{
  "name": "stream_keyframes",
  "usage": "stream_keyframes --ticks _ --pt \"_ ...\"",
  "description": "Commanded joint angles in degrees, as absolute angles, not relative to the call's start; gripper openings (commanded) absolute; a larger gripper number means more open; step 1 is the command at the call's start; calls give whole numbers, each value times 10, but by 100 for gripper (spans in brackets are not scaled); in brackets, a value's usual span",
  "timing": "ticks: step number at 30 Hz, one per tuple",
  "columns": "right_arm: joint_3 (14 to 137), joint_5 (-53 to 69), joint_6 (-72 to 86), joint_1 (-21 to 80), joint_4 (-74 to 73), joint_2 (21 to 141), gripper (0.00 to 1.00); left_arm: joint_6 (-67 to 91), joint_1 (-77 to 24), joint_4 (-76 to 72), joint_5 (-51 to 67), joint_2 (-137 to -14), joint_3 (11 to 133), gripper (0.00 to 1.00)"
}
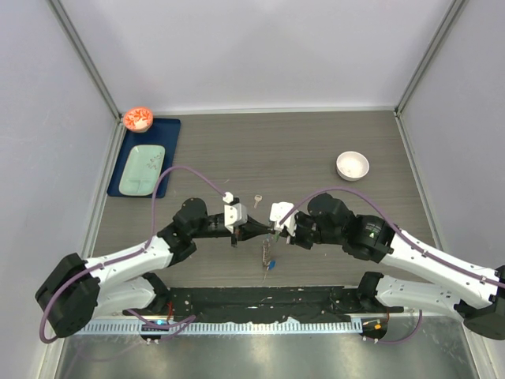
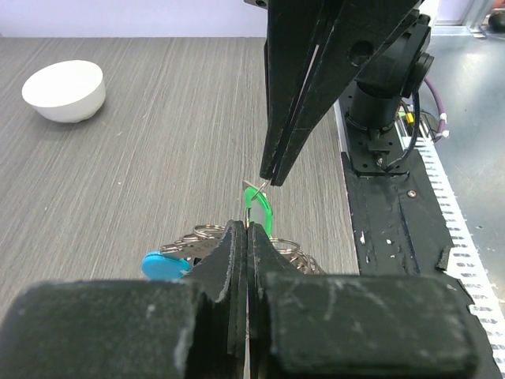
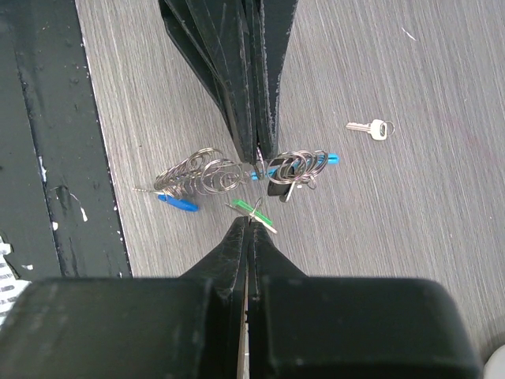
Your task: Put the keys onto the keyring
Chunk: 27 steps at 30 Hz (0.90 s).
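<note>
Both arms meet tip to tip above mid-table. My left gripper (image 2: 248, 230) is shut, its fingers (image 3: 259, 154) pinching the keyring (image 3: 197, 174), a bunch of silvery rings with a dark-blue tag (image 3: 177, 203) and a light-blue strap (image 3: 330, 158). The keyring (image 1: 268, 257) trails toward the near edge. My right gripper (image 3: 249, 223) is shut on the thin wire loop of the green-headed key (image 3: 254, 210). That green key (image 2: 260, 209) sits between the two sets of tips. The plain silver key (image 3: 368, 128) lies loose on the table (image 1: 257, 200), just behind the grippers.
A white bowl (image 1: 353, 165) stands at the back right. At the back left a pale green tray (image 1: 143, 169) lies on a blue mat, with an orange bowl (image 1: 138, 118) behind it. A black base plate (image 1: 268, 300) runs along the near edge.
</note>
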<state>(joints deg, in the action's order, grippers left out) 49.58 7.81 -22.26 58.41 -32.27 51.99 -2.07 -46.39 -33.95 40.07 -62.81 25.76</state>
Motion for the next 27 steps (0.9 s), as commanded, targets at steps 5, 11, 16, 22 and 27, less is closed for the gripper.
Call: stream_keyframes --ticks 5,11,16,22,27 --pt "518 34 -163 587 -329 561 1 -46 -463 -345 320 -576 247 0" --pt "556 12 -62 582 -395 657 1 -66 -463 -275 149 -501 218 0" --pt "587 15 -2 555 -434 722 1 -93 -463 -233 28 -422 180 0" --pt "627 55 12 485 -464 831 1 -104 -464 -255 -44 -349 120 0" --pt "681 62 -18 453 -476 928 1 -98 -463 -244 -55 -327 113 0"
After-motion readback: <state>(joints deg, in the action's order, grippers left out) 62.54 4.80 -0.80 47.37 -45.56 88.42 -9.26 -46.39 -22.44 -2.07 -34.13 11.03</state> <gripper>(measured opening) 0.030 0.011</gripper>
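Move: My left hand holds the keyring, its middle some 7 cm below and 2 cm back; my right holds the green key about 3 cm below its tips, which is 3 cm right, 1 cm back and 3 cm below my left hand. The clear table spot for the green key lies roughly 6 cm ahead, 2 cm right and 18 cm below my right hand. The loose key lies about 18 cm ahead, 4 cm left and 18 cm below that hand. I part my hands: the right lowers the green key about 12 cm towards the bare table, reaching some 5 cm forward late on and tipping its fingers to point steeply down as it turns clockwise. Meanwhile my left swings the keyring left and somewhat forward, turning some 40 degrees counter-clockwise. Both grips stay shut. ##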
